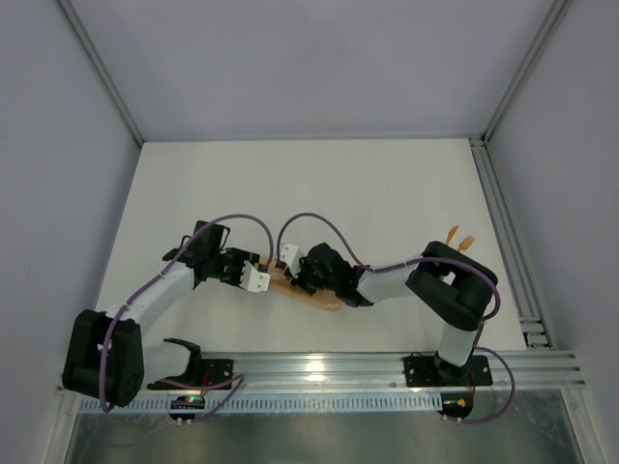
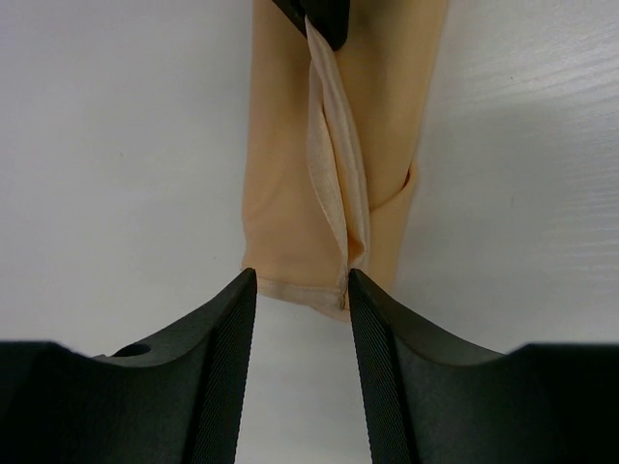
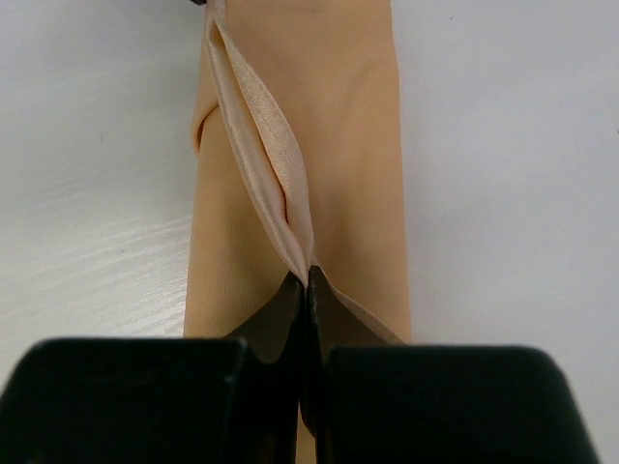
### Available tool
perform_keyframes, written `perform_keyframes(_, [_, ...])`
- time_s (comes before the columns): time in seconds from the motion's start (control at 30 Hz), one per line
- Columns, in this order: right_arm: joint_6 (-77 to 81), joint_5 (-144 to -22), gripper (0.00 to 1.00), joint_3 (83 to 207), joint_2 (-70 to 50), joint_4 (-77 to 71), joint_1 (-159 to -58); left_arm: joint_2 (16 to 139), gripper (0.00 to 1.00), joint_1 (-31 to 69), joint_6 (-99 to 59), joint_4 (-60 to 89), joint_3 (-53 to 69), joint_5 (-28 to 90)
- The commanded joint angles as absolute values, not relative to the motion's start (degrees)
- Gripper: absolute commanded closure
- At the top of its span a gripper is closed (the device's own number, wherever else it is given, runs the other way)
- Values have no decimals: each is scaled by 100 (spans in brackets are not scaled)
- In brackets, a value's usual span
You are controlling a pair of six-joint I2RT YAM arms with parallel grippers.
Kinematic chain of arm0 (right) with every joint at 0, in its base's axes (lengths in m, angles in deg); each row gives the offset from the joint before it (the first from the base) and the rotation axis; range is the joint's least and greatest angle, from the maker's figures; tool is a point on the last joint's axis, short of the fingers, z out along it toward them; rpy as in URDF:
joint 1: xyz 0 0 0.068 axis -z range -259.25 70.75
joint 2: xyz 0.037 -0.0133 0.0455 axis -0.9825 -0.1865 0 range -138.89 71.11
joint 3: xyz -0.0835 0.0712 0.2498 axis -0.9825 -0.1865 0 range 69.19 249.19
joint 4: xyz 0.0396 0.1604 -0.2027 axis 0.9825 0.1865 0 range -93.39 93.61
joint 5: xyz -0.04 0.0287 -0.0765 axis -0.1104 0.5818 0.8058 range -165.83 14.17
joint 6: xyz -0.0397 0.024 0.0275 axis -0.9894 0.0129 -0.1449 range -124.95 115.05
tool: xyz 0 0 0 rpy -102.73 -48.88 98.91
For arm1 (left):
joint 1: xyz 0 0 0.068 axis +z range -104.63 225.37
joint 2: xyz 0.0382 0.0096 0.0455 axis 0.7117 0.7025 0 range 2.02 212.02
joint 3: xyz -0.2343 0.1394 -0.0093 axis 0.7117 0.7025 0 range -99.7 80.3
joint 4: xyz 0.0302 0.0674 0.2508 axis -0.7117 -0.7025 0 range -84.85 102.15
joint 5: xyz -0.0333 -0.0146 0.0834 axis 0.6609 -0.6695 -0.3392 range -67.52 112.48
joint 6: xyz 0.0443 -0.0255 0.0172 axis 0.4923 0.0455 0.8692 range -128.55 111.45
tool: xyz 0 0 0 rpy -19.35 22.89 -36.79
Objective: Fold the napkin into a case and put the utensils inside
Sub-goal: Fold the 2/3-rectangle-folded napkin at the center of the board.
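Observation:
The peach-orange napkin (image 1: 326, 302) lies folded into a narrow strip under the two wrists. My right gripper (image 3: 309, 275) is shut on a raised lengthwise fold of the napkin (image 3: 338, 145), lifting it into a ridge. In the left wrist view the napkin (image 2: 280, 193) runs away from me, its near end between the fingertips of my open left gripper (image 2: 300, 282), which holds nothing. The right gripper's dark tip (image 2: 324, 17) pinches the ridge at the far end. From above, the left gripper (image 1: 261, 280) and right gripper (image 1: 290, 275) nearly meet. Orange utensils (image 1: 461, 237) lie far right.
The white table (image 1: 290, 184) is bounded by a metal rail (image 1: 503, 232) on the right and a rail along the near edge (image 1: 319, 367). The right arm's elbow (image 1: 455, 285) stands just in front of the utensils.

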State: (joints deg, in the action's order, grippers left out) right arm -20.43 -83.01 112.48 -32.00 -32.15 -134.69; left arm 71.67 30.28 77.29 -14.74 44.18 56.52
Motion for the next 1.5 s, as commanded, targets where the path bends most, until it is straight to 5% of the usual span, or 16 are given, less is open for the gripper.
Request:
perform_keyframes(0.0, [-1874, -8497, 97, 11111, -3199, -2915, -13401, 7251, 56, 2841, 7732, -991, 4619, 5667])
perform_keyframes(0.43, [-1751, -8656, 97, 11094, -3216, -3038, -13313, 7321, 57, 2709, 7680, -1194, 4655, 5588])
perform_keyframes(0.63, [-1760, -8673, 97, 11076, -3199, -3046, -13313, 7330, 71, 2639, 7503, -876, 4673, 5482])
perform_keyframes(0.83, [-1699, -8682, 96, 11050, -3173, -3160, -13304, 7234, 100, 2621, 7433, -1227, 4506, 5579])
perform_keyframes(1.1, [-1549, -8805, 53, 10576, -2585, -3940, -13304, 7198, 100, 2621, 7196, -640, 4699, 5526])
perform_keyframes(1.47, [-2374, -9156, 38, 10109, -2644, -6075, -13374, 7189, 100, 2621, 6906, -631, 4717, 5640])
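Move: My right fingers already pinch the napkin's folded-up flap near its middle. The flap's free left end hangs between my open left fingers, about 1 cm back, 1 cm right and 2 cm below that hand point; it lies some 8 cm left of my right hand and 2 cm farther out. The middle of the folded napkin is about 10 cm right of my left hand, 4 cm back and 5 cm down, which puts it 3 cm right of my right hand, 2 cm back and 2 cm down. I sink my open left hand about 2.5 cm and draw it back 1.5 cm over the flap's left end, pause, then shut the fingers to pinch it and ease up a centimetre or so, coming slightly forward. My right hand keeps its pinch until the left has closed, then opens wide, slips back and right off the flap, and rises about 4 cm. ##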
